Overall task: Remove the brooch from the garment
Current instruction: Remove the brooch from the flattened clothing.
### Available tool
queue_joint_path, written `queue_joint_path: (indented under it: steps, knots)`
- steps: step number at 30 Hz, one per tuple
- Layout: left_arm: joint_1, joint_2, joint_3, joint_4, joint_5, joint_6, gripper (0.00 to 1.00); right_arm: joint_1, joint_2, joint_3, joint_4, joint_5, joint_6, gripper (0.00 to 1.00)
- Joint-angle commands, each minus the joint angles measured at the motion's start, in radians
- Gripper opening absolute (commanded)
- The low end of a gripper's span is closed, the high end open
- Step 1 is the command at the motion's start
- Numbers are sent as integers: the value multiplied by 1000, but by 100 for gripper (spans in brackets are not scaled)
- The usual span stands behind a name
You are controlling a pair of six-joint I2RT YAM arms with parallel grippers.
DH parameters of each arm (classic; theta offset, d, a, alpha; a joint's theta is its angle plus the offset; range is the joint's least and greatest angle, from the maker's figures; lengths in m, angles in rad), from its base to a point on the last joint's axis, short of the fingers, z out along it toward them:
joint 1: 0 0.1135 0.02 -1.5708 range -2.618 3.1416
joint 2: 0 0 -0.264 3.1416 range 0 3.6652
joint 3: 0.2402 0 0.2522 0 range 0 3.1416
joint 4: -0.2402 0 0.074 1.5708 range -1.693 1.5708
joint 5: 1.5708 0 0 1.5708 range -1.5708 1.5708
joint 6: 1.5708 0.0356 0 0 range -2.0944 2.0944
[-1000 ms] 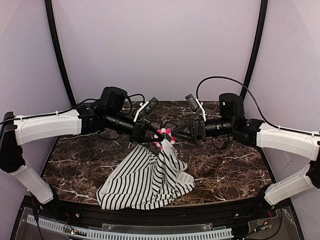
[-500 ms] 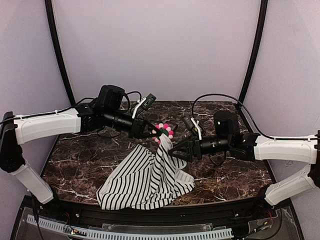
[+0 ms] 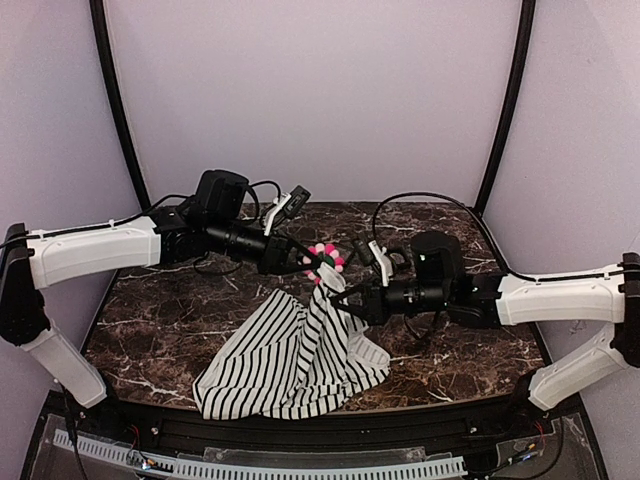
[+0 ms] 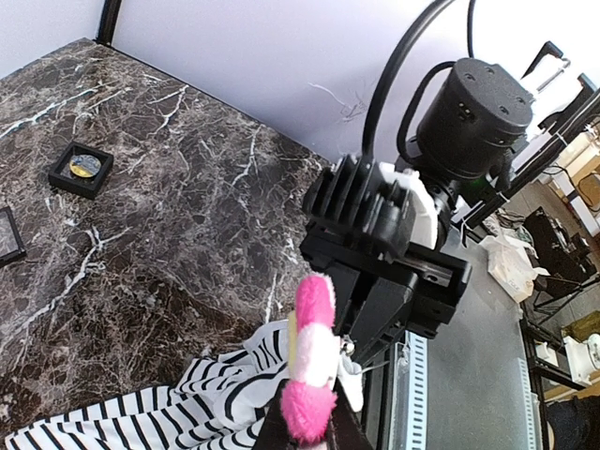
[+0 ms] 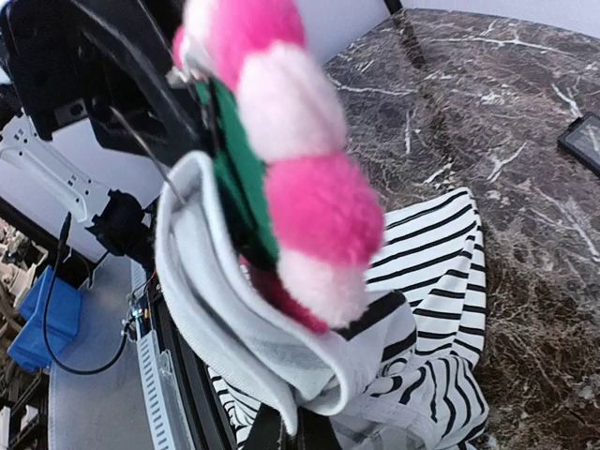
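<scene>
The brooch (image 3: 324, 260), a fluffy pink and white flower with a green centre, is held up above the table. My left gripper (image 3: 310, 265) is shut on it from the left. In the left wrist view the brooch (image 4: 312, 361) stands edge-on just above my fingertips. The striped garment (image 3: 290, 360) hangs from the brooch, its lower part heaped on the marble. My right gripper (image 3: 348, 300) is shut on a fold of the garment (image 5: 253, 328) just below the brooch (image 5: 281, 150). The pin itself shows beside the brooch, its end at the cloth's top edge.
Two small black square frames (image 4: 82, 169) (image 4: 5, 234) lie on the marble table (image 3: 450, 350) behind the arms; another (image 5: 586, 141) shows at the right wrist view's edge. Black cables loop over both wrists. The black front rail (image 3: 300, 430) runs just below the garment.
My right gripper has moved left and down from beside the brooch and has shut on the cloth under it. The left gripper stays shut on the brooch, almost still.
</scene>
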Motion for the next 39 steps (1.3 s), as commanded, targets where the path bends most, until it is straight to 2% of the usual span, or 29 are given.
queue_joint_path:
  steps: [1, 10, 15, 20, 29, 32, 39]
  knots:
    - [9, -44, 8, -65, -119, 62, 1, 8, -95, 15, 29, 151, 29, 0]
    - [-15, -30, 44, -164, -260, 150, 1, 8, -137, 130, -81, 280, 27, 0]
    - [-22, -19, 49, -176, -274, 154, 1, 7, -140, 168, -89, 328, 21, 0]
    - [-9, -29, 48, -166, -282, 127, 1, 8, -218, 176, -152, 431, 1, 0]
    - [58, -57, 38, -130, -253, 48, 1, 7, -347, 337, -516, 750, -96, 0]
    - [88, -63, 32, -111, -248, 16, 1, 7, -362, 387, -638, 837, -106, 0]
    - [119, -107, 20, -77, -218, 4, 1, -19, -335, 588, -946, 1179, -76, 0]
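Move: The left hand already holds the brooch, whose middle is about 2 cm to the hand's right, 1 cm ahead and 2 cm above. The right hand has already shut on the garment's edge at its fingertips, and the brooch is about 5 cm ahead, 2 cm left and 6 cm above it. The garment's spread skirt lies some 8 cm back, 10 cm left and 18 cm below the right hand, while its gripped edge is about 4 cm back, 4 cm right and 4 cm below the left hand. Keeping its shut grip on the garment's edge, the right hand pulls up and slightly forward by some 9 cm, then sweeps right and on up, about 18 cm each in all, tipping its fingers upward and swinging nearly 50 degrees clockwise away from the brooch. The left hand keeps the brooch pinched and first eases forward and down a little, then goes on forward and left, turning counter-clockwise, ending some 9 cm off and farther from the cloth. ##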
